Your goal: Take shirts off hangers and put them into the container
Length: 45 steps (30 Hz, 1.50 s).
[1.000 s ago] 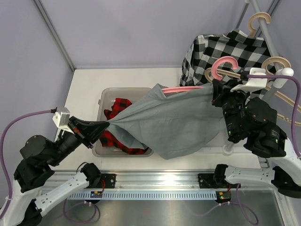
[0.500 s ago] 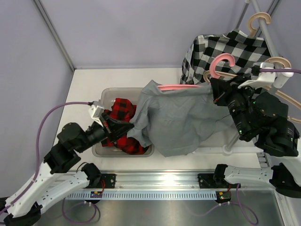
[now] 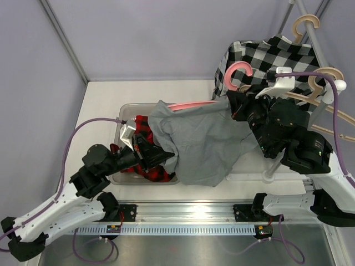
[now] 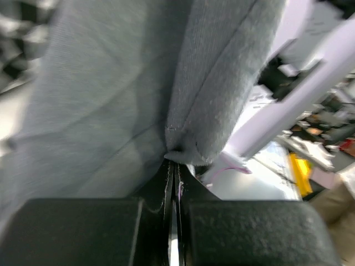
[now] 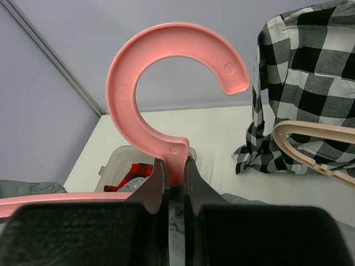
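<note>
A plain grey shirt [image 3: 208, 138] hangs from a pink hanger [image 3: 235, 76] and drapes over the right side of the container [image 3: 118, 119]. My right gripper [image 3: 231, 105] is shut on the pink hanger's neck [image 5: 175, 158], just below its hook. Over the container, my left gripper [image 3: 162, 159] is shut on a folded edge of the grey shirt [image 4: 188, 138]. A red-and-black plaid shirt [image 3: 145, 124] lies inside the container. Behind, the black-and-white checked shirt [image 3: 266, 55] hangs on a tan hanger [image 3: 307, 22].
A second tan hanger [image 3: 327, 75] hangs bare at the right, beside the rack's grey pole [image 3: 270, 173]. Lilac walls close in the white table [image 3: 102, 105] at the back and left. An aluminium rail [image 3: 183, 213] runs along the near edge.
My left gripper has moved right over the container with the grey shirt's edge, and the cloth has bunched up. My right gripper has carried the pink hanger to the left.
</note>
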Each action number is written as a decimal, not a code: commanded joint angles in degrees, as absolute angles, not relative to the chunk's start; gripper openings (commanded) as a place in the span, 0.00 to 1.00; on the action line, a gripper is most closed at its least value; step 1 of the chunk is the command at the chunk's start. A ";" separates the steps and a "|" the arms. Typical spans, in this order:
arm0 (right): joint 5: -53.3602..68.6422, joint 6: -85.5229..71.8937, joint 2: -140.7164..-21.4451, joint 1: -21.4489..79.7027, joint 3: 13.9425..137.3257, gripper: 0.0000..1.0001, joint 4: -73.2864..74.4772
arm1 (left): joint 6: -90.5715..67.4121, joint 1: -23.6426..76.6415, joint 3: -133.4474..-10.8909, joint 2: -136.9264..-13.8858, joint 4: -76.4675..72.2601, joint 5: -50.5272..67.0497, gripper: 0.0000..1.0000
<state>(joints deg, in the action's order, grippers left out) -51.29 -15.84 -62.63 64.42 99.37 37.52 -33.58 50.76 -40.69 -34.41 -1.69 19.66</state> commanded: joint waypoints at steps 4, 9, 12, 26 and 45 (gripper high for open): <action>-51.85 -16.44 -64.86 63.81 107.83 0.00 27.86 | -32.53 63.88 -38.23 -43.05 -16.34 13.47 0.00; -49.49 -18.27 -65.83 63.81 111.53 0.00 25.58 | -30.41 68.82 -36.66 -51.49 -22.65 7.47 0.00; -43.61 -21.70 -66.53 63.81 113.73 0.00 26.36 | -29.45 68.73 -36.47 -55.10 -25.22 7.38 0.00; -40.25 -23.74 -60.38 63.81 107.65 0.00 27.31 | -28.48 63.19 -47.89 -62.84 -14.95 1.94 0.00; -44.91 -13.89 -57.92 63.81 100.64 0.00 39.99 | -14.24 64.78 -76.20 -38.77 38.83 -12.66 0.86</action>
<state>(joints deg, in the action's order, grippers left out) -43.55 -16.01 -59.44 63.75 100.66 39.07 -16.69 64.58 -76.03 -38.33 29.04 -10.26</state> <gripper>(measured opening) 0.081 0.860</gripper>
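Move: Some 34 cm below the left hand, 11 cm ahead and 18 cm to its right, lies the patch of table the held grey shirt is going to; the container's middle, with the red shirt in it, is about 18 cm ahead and 14 cm left of that hand, 33 cm down. The pink hanger's middle is some 11 cm ahead, 15 cm right and 9 cm above the left hand, right under the right hand, roughly 6 cm down. Keeping its pinch on the grey shirt, the left hand drags it about 11 cm right, then forward and down, while the right hand, still gripping the pink hanger's neck, lifts it some 8 cm, rolling its left side up about 20 degrees before sinking and levelling again. Low down, the left fingers open wide, let go, and the hand swings up roughly 20 cm and left. ##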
